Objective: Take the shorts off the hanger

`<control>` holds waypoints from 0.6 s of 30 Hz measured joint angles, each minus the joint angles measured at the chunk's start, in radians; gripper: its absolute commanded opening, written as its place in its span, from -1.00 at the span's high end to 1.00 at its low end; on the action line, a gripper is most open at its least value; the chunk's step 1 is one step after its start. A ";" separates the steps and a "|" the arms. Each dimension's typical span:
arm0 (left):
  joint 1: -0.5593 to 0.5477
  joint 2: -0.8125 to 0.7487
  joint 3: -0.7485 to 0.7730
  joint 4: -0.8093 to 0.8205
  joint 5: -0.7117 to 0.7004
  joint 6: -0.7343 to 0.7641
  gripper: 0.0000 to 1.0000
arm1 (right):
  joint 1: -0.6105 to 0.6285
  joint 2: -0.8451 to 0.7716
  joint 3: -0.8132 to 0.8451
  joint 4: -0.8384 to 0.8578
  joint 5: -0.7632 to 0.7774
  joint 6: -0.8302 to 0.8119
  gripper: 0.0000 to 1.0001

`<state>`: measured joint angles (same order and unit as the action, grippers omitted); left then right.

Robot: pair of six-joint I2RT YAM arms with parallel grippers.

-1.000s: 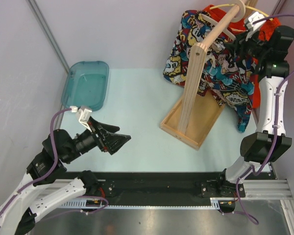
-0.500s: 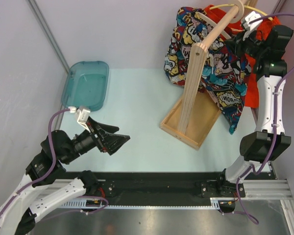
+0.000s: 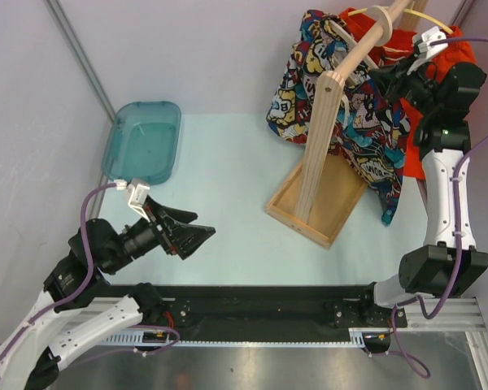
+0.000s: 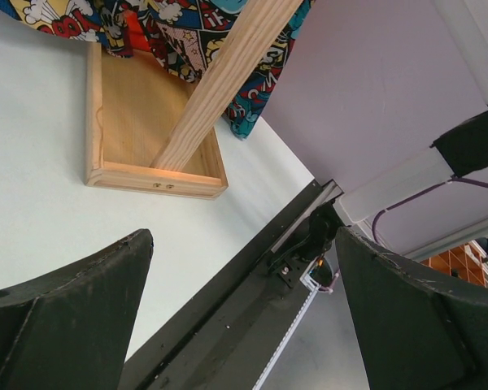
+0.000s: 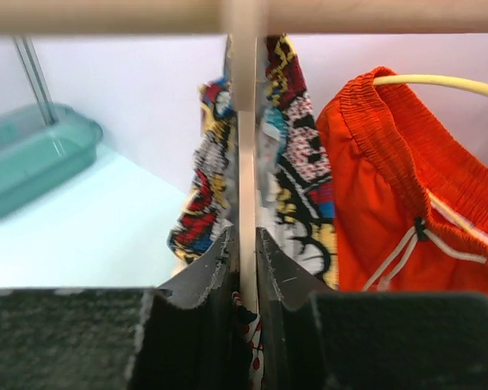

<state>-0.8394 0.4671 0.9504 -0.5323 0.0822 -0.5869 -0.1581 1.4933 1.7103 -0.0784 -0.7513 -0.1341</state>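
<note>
Comic-print shorts (image 3: 364, 122) hang from a pale hanger (image 5: 244, 146) on the wooden rod (image 5: 106, 15) of a rack. Orange-red shorts (image 3: 412, 154) with a white drawstring hang behind them on a yellow hanger (image 5: 439, 81). High at the rod, my right gripper (image 3: 381, 81) is shut on the pale hanger's thin bar, with a bit of printed fabric caught low between the jaws. In the right wrist view the comic-print shorts (image 5: 297, 162) sit behind the right gripper (image 5: 244, 244), and the orange-red shorts (image 5: 374, 211) to its right. My left gripper (image 3: 202, 236) hovers open and empty over the near-left table.
The rack's sloping post (image 3: 317, 146) rises from a shallow wooden tray base (image 3: 297, 215), which also shows in the left wrist view (image 4: 159, 179). A teal bin (image 3: 142, 142) sits at the far left. The walls stand close behind and to the right of the rack.
My right gripper has closed from half open onto the hanger bar and risen slightly. The comic-print shorts have swung a little to the left. The left arm has stayed still.
</note>
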 measured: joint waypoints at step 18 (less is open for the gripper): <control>0.000 -0.042 -0.060 0.051 -0.012 0.021 -0.97 | -0.059 -0.233 -0.243 0.034 0.072 0.509 1.00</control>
<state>-0.8394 0.4252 0.8902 -0.4808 0.0700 -0.5655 -0.2173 1.2602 1.4673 -0.0441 -0.6796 0.3752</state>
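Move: The right hand already holds one arm of the white hanger carrying the patterned shorts; its hook, on the wooden rail, sits roughly 4 cm ahead, 3 cm left and 9 cm above the hand. The shorts' middle is about 5 cm ahead, 9 cm left and 12 cm lower; the orange shorts are some 14 cm ahead, 9 cm right and 8 cm lower. From the left hand the hook lies about 38 cm ahead, 48 cm right and 20 cm higher. Keeping the hanger arm pinched between nearly shut fingers, the right hand draws it back towards the robot by about 6 cm, away from the orange shorts, rising just slightly at first and then sinking again. As it pulls, the wrist rolls steadily by some 30 degrees, its left side coming up, so that the hanger tilts and its hook turns out to the right of the wooden rail. ##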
